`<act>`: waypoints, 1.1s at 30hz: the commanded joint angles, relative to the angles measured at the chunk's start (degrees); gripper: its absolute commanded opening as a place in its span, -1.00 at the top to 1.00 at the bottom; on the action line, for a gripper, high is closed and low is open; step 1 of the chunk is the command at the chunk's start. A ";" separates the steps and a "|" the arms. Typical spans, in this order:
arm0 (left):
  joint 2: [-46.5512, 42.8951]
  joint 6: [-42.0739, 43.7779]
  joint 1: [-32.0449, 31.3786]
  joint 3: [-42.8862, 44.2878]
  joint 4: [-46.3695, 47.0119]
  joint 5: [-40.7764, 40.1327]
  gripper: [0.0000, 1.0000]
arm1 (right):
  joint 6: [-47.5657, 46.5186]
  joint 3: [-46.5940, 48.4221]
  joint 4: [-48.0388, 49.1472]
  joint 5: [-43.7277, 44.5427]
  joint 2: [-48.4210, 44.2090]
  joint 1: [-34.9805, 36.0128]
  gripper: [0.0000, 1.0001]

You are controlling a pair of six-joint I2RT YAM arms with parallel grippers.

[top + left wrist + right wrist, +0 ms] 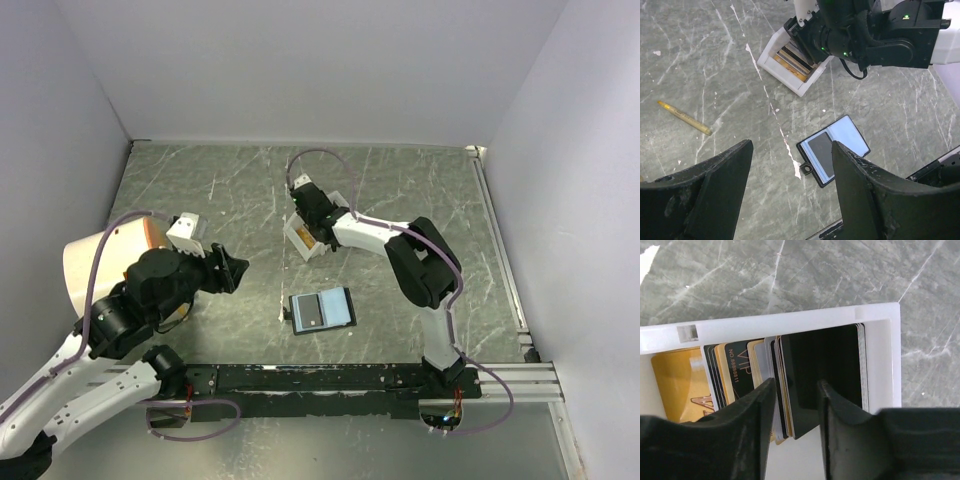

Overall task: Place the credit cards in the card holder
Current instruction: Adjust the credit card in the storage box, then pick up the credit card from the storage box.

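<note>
The credit cards [825, 365], black and gold, stand on edge in a white box [790, 322] at the table's middle back. My right gripper [796, 385] reaches into that box, open, its fingers straddling the edges of a few cards, with a gap still showing beside the right finger. In the top view the right gripper [312, 218] sits over the box [300, 243]. The card holder [322, 310] lies open and flat nearer the arms, pale blue inside with a dark card in one pocket. My left gripper [791, 147] hovers open above the table, left of the card holder [835, 150], holding nothing.
A thin yellow stick [685, 118] lies on the table left of the box [790, 70]. A tan round object [85, 265] stands at the left wall. A black rail [330, 380] runs along the near edge. Walls close in on three sides.
</note>
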 commanded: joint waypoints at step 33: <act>-0.72 0.57 -0.42 0.42 -1.29 -2.32 -0.52 | 1.32 9.90 -12.76 -12.23 3.82 0.75 -1.00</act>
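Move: The row of credit cards in the white storage box is just under my right hand, its middle about 2 cm to the left, 1 cm back and 3 cm below my part-open fingers. The open card holder lies some 22 cm back and 1 cm left of my right hand, and the yellow pen about 24 cm left and 9 cm back. From my idle left hand the cards are roughly 22 cm ahead, 15 cm right and 22 cm below. I spread my right fingers from about a third open to fully wide while sliding the hand some 3 cm left over the storage box, towards the gold-card end. On the way I rise slightly, then dip about 1.5 cm from there, tipping the fingers down some 5 degrees, so that they straddle the card row. ##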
